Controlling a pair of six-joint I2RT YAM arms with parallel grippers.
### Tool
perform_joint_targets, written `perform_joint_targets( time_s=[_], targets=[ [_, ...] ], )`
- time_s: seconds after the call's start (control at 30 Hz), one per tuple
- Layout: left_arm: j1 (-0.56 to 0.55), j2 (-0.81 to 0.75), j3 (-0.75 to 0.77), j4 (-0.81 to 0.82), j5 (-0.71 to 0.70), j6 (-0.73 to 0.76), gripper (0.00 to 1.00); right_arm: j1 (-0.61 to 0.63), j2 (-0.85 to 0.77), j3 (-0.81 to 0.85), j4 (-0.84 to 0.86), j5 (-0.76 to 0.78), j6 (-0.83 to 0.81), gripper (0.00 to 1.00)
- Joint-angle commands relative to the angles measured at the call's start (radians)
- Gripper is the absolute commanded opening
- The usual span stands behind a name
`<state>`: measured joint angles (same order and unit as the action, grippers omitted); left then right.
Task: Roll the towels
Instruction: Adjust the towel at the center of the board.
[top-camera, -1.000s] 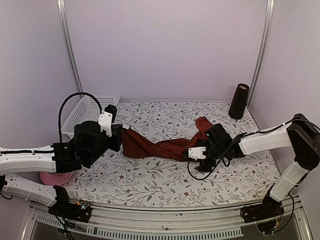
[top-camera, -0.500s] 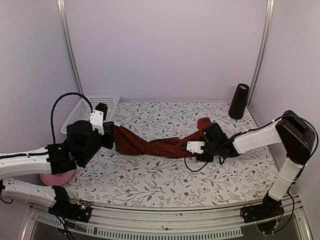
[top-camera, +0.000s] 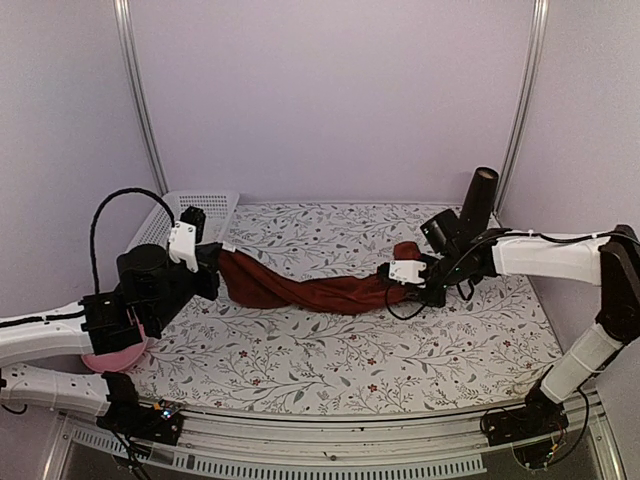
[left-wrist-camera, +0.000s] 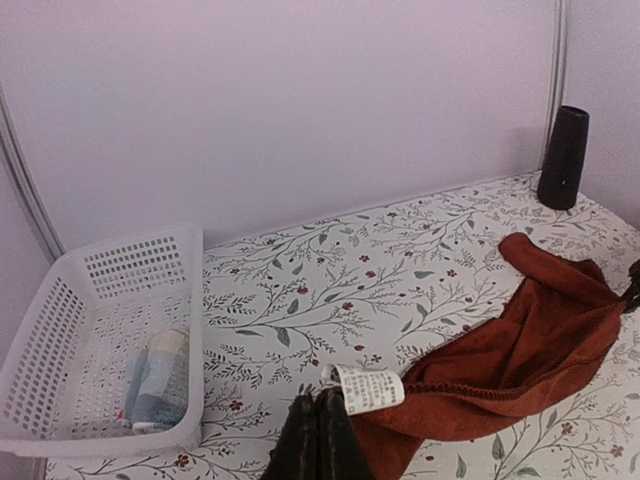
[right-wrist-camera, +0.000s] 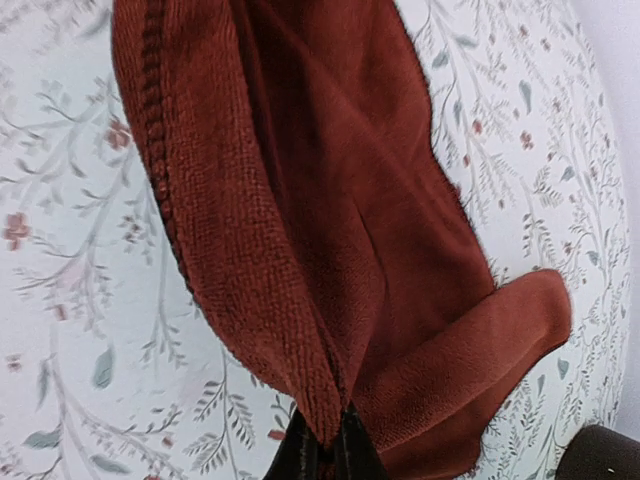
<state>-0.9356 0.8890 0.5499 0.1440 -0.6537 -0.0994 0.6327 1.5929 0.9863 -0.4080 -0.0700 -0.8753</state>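
The dark red towel (top-camera: 310, 292) hangs bunched and stretched in a long band between my two grippers above the flowered table. My left gripper (top-camera: 213, 272) is shut on its left corner, right beside the white care label (left-wrist-camera: 368, 388). In the left wrist view the gripper (left-wrist-camera: 320, 442) shows with the towel (left-wrist-camera: 520, 340) running off to the right. My right gripper (top-camera: 405, 285) is shut on the towel's right end. In the right wrist view its fingers (right-wrist-camera: 325, 452) pinch a gathered fold of the towel (right-wrist-camera: 330, 200). A pastel towel (left-wrist-camera: 158, 378) lies rolled in the basket.
A white perforated basket (left-wrist-camera: 60, 320) stands at the back left corner (top-camera: 215, 203). A black cylinder (top-camera: 478, 203) stands at the back right, near the wall. A pink object (top-camera: 110, 357) lies under the left arm at the table's left edge.
My right gripper has closed on the towel's right end. The left gripper has pulled its corner further left, so the towel is now stretched out.
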Motion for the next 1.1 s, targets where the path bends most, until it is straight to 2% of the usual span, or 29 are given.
perform_joint_targets(
  time_s=[0.0,0.07,0.17,0.33,0.4,0.5,0.53,0.6,0.67,0.73,0.9,1.07],
  targets=[
    [0.015,-0.101,-0.032,0.011,0.003,0.029,0.00,-0.007,-0.192,0.118,-0.461,-0.335,-0.082,0.05],
    [0.015,-0.132,-0.046,0.012,-0.004,0.029,0.00,-0.007,-0.218,0.144,-0.544,-0.374,-0.120,0.08],
    [0.013,-0.124,-0.049,0.006,-0.030,0.036,0.00,-0.008,-0.161,0.169,-0.527,-0.340,-0.112,0.11],
    [0.012,-0.034,-0.030,-0.018,-0.069,0.006,0.00,-0.032,0.149,0.323,-0.488,-0.297,-0.032,0.08],
    [0.012,-0.014,-0.031,-0.019,-0.087,-0.004,0.00,-0.058,0.267,0.394,-0.432,-0.228,0.036,0.08],
    [0.009,-0.001,-0.037,-0.017,-0.101,-0.014,0.00,-0.078,0.338,0.421,-0.313,-0.052,0.116,0.17],
    [0.007,-0.002,-0.040,-0.018,-0.106,-0.015,0.00,-0.078,0.333,0.407,-0.266,0.006,0.129,0.29],
    [0.007,-0.004,-0.051,-0.010,-0.115,-0.015,0.00,-0.079,0.289,0.354,-0.175,0.120,0.150,0.42],
    [0.007,-0.001,-0.062,0.008,-0.109,-0.005,0.00,-0.079,0.226,0.306,-0.123,0.162,0.152,0.57],
    [0.006,0.006,-0.070,0.028,-0.098,0.000,0.00,-0.079,0.157,0.257,-0.110,0.161,0.152,0.66],
    [0.003,0.023,-0.079,0.059,-0.089,0.015,0.00,-0.079,-0.031,0.099,-0.063,0.112,0.143,0.98],
    [0.000,0.019,-0.109,0.107,-0.061,0.039,0.00,-0.079,-0.233,-0.084,0.151,0.224,0.094,0.99]
  ],
)
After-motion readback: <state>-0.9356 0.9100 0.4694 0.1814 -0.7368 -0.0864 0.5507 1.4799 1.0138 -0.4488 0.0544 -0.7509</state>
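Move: Some 7 cm below the right fingers and 4 cm ahead is the patch of board where their pinched end of the red towel is to be laid. The towel's loose flap lies about 9 cm straight ahead of the right hand; the black cup stands 16 cm ahead and 14 cm to its right. From the left hand, holding the tagged corner high, the patch is roughly 35 cm right, 7 cm ahead and 23 cm below; the white basket is about 16 cm ahead and 10 cm left. Flicking the held towel end, the right hand swings back and up about 10 cm, then whips forward and down some 14 cm towards the board. The fingers open wide near the low point and into the rise, and the hand clears up, back and right. The left hand keeps its pinch on the tagged corner, bobbing up 2 cm, then sinking about 5. ##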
